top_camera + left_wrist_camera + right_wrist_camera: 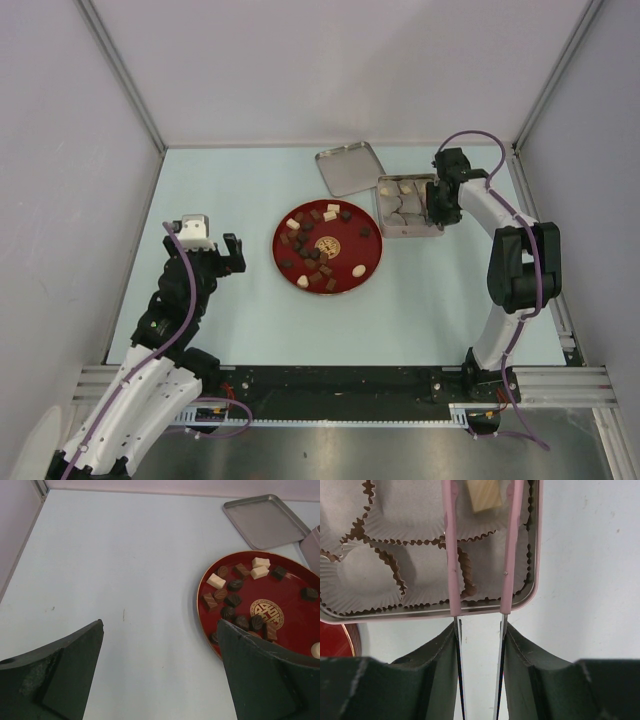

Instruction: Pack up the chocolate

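Note:
Several pieces of chocolate (pixel 318 252), dark, reddish-brown and cream, lie scattered on the red plate (pixel 377 250) mid-table; the left wrist view shows the chocolate (pixel 235 600) too. My right gripper (pixel 480 625) is shut on thin pink tongs (pixel 451 555), whose arms reach over the tin (pixel 420 614) of paper cups. A cream chocolate (pixel 485 495) lies in a cup between the spread tong arms, apart from both. My left gripper (pixel 160 625) stands wide open over bare table left of the plate (pixel 295 590), holding nothing.
The tin's flat metal lid (pixel 350 168) lies behind the plate, beside the tin (pixel 410 235) at the back right. Several paper cups (pixel 365 585) in the tin stand unfilled. Enclosure walls rise on three sides.

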`<move>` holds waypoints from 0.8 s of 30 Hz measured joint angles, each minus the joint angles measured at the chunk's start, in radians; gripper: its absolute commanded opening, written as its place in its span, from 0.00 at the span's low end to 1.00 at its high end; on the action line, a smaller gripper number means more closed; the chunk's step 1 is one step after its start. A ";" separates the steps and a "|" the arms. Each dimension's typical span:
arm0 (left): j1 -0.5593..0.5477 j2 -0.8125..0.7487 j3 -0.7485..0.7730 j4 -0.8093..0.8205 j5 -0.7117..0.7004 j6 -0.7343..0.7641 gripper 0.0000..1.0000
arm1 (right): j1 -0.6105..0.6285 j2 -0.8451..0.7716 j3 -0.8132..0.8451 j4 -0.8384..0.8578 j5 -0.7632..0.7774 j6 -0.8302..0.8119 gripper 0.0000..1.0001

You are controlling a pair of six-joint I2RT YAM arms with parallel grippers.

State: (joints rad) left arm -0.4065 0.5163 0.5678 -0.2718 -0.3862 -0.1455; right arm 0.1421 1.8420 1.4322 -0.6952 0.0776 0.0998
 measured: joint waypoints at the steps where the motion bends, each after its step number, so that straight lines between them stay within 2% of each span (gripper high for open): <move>1: 0.000 0.000 0.000 0.000 0.000 0.000 1.00 | 0.000 0.000 -0.002 0.001 0.000 0.000 0.40; 12: 0.000 0.000 0.000 0.000 0.000 0.000 1.00 | 0.026 -0.040 -0.011 0.006 0.013 -0.005 0.40; 24: 0.000 0.000 0.000 0.000 0.001 0.000 1.00 | 0.250 -0.140 -0.011 0.020 0.011 -0.056 0.40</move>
State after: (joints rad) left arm -0.4065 0.5159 0.5678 -0.2714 -0.3855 -0.1455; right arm 0.3923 1.7016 1.4208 -0.6754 0.0891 0.0437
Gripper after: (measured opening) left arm 0.996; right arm 0.406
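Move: The right hand is down in the right-hand part of the box, already open around the chocolate just set there. The red plate of chocolates is centred about 28 cm to its left and 11 cm back, only 2 cm or so lower. On the plate, the dark square chocolate is roughly 19 cm left and 7 cm back; the white round one is 21 cm left and 18 cm back. The box's middle is some 6 cm left, level with it. From the idle left hand, the plate is about 23 cm right, 5 cm ahead and 16 cm below. Lift the right gripper clear of the chocolate, about 5 cm up, then sweep it some 10 cm left over the box towards the red plate, gathering speed and easing slightly back late on. Keep the fingers part-open and empty, and turn the wrist some 15 degrees counter-clockwise while the fingertips tilt a little outward. ##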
